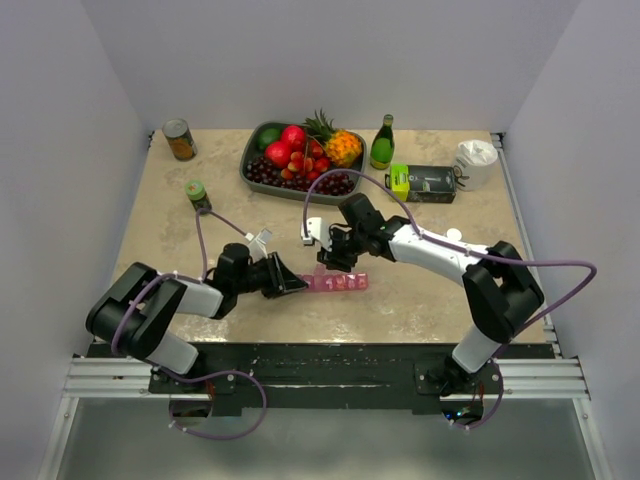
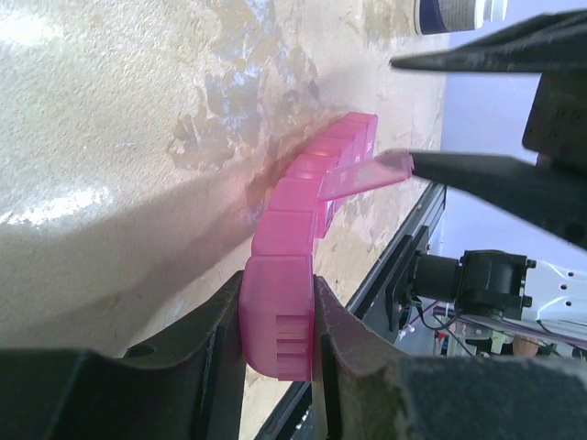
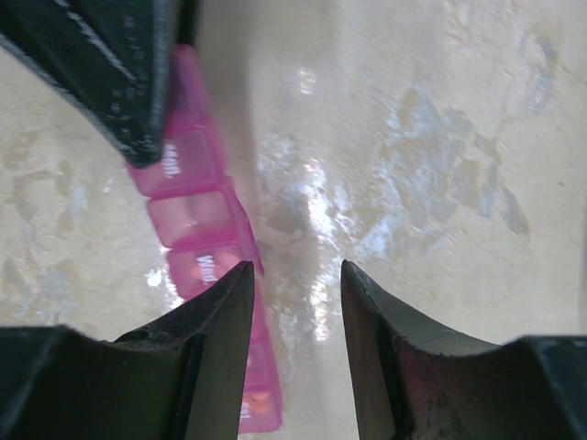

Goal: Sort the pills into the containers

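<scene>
The containers are one pink translucent pill-organiser strip (image 1: 338, 282) lying on the table in front of the arms. My left gripper (image 1: 297, 286) is shut on the strip's left end (image 2: 275, 316), one finger on each side. One lid partway along (image 2: 367, 173) stands open, its edge against a fingertip (image 2: 459, 170) of the right gripper. My right gripper (image 1: 337, 262) hovers just above the strip's middle, open and empty (image 3: 295, 275), with the strip (image 3: 197, 215) under and beside its left finger. I see no loose pills.
A green-capped jar (image 1: 196, 192) and a can (image 1: 180, 139) stand at the back left. A fruit tray (image 1: 250, 165), green bottle (image 1: 382, 142), black box (image 1: 432, 183) and white roll (image 1: 476, 160) line the back. A small white bottle (image 2: 459, 13) stands beyond the strip.
</scene>
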`<state>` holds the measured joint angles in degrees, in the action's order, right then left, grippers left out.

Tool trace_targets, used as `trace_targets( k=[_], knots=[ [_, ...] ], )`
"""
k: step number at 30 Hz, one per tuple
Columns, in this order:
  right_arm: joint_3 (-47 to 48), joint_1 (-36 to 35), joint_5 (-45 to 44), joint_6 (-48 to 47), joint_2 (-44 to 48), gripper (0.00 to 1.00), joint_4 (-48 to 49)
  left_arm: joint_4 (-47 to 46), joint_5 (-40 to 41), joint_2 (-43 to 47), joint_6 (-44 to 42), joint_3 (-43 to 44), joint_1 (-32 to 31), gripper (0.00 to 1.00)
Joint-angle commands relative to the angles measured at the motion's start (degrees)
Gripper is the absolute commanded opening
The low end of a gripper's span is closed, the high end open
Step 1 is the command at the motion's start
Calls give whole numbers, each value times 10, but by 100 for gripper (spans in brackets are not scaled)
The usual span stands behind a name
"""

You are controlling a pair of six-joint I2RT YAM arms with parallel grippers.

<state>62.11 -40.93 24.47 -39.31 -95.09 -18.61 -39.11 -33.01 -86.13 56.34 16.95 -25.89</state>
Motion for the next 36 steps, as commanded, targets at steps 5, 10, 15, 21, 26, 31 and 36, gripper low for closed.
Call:
trace_targets(
  k=[5, 10, 15, 21, 26, 31, 36],
  knots=[
    [20, 5, -28, 36, -20, 45, 36, 3, -15, -26, -27, -3, 0, 0],
    [21, 2, -14, 48, -29, 46, 38, 0, -15, -32, -27, -2, 0, 0],
    [23, -9, -16, 62, -48, 48, 43, -10, -19, -44, -27, -2, 0, 0],
    [38, -7, -10, 58, -40, 52, 21, -12, -7, -53, -26, -1, 1, 0],
    [49, 8, 14, 36, -18, 59, -14, -15, -1, -63, -27, 2, 8, 0],
    [57, 38, 61, -18, 22, 76, -79, -8, 10, -65, -27, 9, 22, 2],
    [58, 65, 76, -53, 53, 89, -133, -1, 14, -80, -31, 31, 31, 16]
  ],
)
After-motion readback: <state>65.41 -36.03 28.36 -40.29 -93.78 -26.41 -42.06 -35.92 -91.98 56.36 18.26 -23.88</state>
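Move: Just to the right hand's left, about 2 cm over, 2 cm back and 2 cm lower, stands the raised lid of the pink pill organizer. The organizer's middle lies straight back some 3 cm and about 4 cm below, and the white pill bottle some 24 cm to the right and 6 cm farther out, 2 cm lower. From the left hand, still pinching the organizer's left end, the lid stands about 5 cm right and 2 cm ahead. Easing about 1 cm forward, the right hand then dips some 3 cm beside the raised lid, its back fingertip coming free of it; then it climbs about 4.5 cm and draws off 3 cm to the right, towards the white bottle, fingers spreading wide. The left hand keeps its pinch on the organizer's end while sinking about 1 cm. ##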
